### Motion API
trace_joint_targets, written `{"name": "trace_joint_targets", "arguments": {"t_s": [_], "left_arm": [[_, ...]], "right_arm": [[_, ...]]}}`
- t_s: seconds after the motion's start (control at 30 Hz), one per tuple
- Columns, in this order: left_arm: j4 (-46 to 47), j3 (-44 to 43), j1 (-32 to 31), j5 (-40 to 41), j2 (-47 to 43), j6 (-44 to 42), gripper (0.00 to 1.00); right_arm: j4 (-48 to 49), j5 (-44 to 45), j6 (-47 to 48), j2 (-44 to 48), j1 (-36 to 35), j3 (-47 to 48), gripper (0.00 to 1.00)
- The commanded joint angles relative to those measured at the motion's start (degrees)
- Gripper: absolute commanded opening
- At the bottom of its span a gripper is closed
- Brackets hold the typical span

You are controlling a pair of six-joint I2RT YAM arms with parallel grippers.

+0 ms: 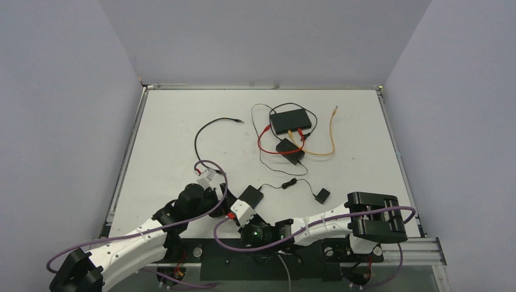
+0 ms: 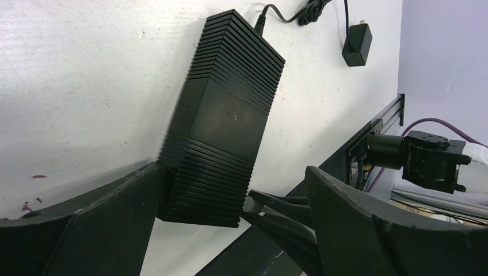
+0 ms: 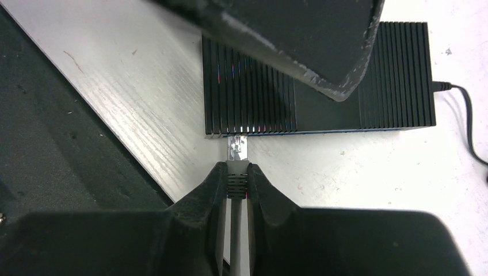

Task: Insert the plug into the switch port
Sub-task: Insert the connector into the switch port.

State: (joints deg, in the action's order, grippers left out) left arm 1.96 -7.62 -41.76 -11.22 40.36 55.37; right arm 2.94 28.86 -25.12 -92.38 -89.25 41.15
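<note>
The switch (image 2: 221, 115) is a black ribbed box lying near the table's front edge, also seen as the switch (image 1: 251, 195) from above. My left gripper (image 2: 233, 172) stands open around its near end, with the left finger against the box's side and the right finger well apart. My right gripper (image 3: 236, 167) is shut on the plug (image 3: 236, 148), a clear connector with a grey boot. The plug's tip meets the switch's long side (image 3: 230, 133). How far it sits in the port is hidden.
A power lead (image 2: 299, 11) runs from the switch's far end to a small black adapter (image 1: 321, 195). Further back lie a second black box (image 1: 290, 120) with red and orange cables, a black brick (image 1: 290, 151) and a loose black cable (image 1: 207, 128). The table's front rail (image 3: 52, 132) is close by.
</note>
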Motion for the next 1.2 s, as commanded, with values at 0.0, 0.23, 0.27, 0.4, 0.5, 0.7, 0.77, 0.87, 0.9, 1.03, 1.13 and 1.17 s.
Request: {"name": "trace_joint_targets", "arguments": {"t_s": [0.0,0.23,0.27,0.4,0.5,0.7,0.77,0.87,0.9,1.03,1.13,1.17], "left_arm": [[3.7,0.1,-3.7,-6.9,-0.1,4.4,0.88],[6.6,1.4,-7.6,-5.6,1.1,5.9,0.84],[6.9,1.7,-7.9,-5.5,1.4,6.1,0.83],[8.4,2.6,-9.7,-4.6,2.4,6.9,0.80],[10.0,3.3,-10.3,-4.5,3.1,7.5,0.73],[11.0,4.3,-11.0,-4.2,3.8,7.6,0.57],[11.3,4.5,-11.4,-4.2,3.9,7.4,0.51],[11.5,4.9,-12.2,-3.6,4.3,7.2,0.44],[11.6,5.2,-12.6,-3.5,4.4,7.2,0.43],[12.7,6.1,-13.5,-3.3,5.1,7.4,0.39],[14.1,6.7,-13.9,-3.0,5.7,7.7,0.36],[14.4,6.8,-14.2,-3.0,5.9,7.7,0.36]], "right_arm": [[7.6,-0.1,-1.4,0.8,3.9,1.0,0.00],[10.9,-2.4,-0.3,2.6,5.5,-1.0,0.00],[11.3,-2.5,-0.2,3.0,5.7,-1.5,0.00],[12.5,-2.9,0.7,3.7,6.3,-2.1,0.00],[12.9,-3.2,1.0,4.2,6.6,-2.3,0.00],[13.4,-3.2,1.9,5.0,7.0,-2.8,0.00],[13.4,-3.1,2.1,5.4,7.1,-3.0,0.00],[13.5,-2.9,2.6,6.2,7.2,-3.0,0.00],[13.5,-2.8,2.7,6.3,7.2,-3.0,0.00],[14.3,-2.2,3.3,7.5,7.2,-3.2,0.00],[15.5,-1.7,3.7,8.3,7.2,-3.5,0.00],[15.6,-1.7,4.0,8.3,7.2,-3.4,0.00]]}}
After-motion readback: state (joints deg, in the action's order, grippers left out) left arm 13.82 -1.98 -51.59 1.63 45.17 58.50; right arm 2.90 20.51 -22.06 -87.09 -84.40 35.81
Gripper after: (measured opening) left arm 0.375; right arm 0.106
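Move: The right hand already holds the grey cable's plug at the switch port, which lies only about 1 cm ahead and 1 cm left of it, at about its height. The switch's middle is some 6 cm ahead and 1 cm left of that hand, with the power adapter roughly 9 cm ahead and 23 cm right. From the open left hand, the switch's middle lies about 3 cm ahead, 3 cm right and 4 cm below. The black cable's near end is about 13 cm ahead of the left hand and 4 cm left. Still pinching the plug at the port, the right hand dips about 1 cm with a slight tip downward, then travels some 2.5 cm to the right, the plug staying at the port. The left hand sinks about 2.5 cm onto the switch's near end and closes from wide open to roughly a third, one finger coming alongside its outer long side and the other over its top. ##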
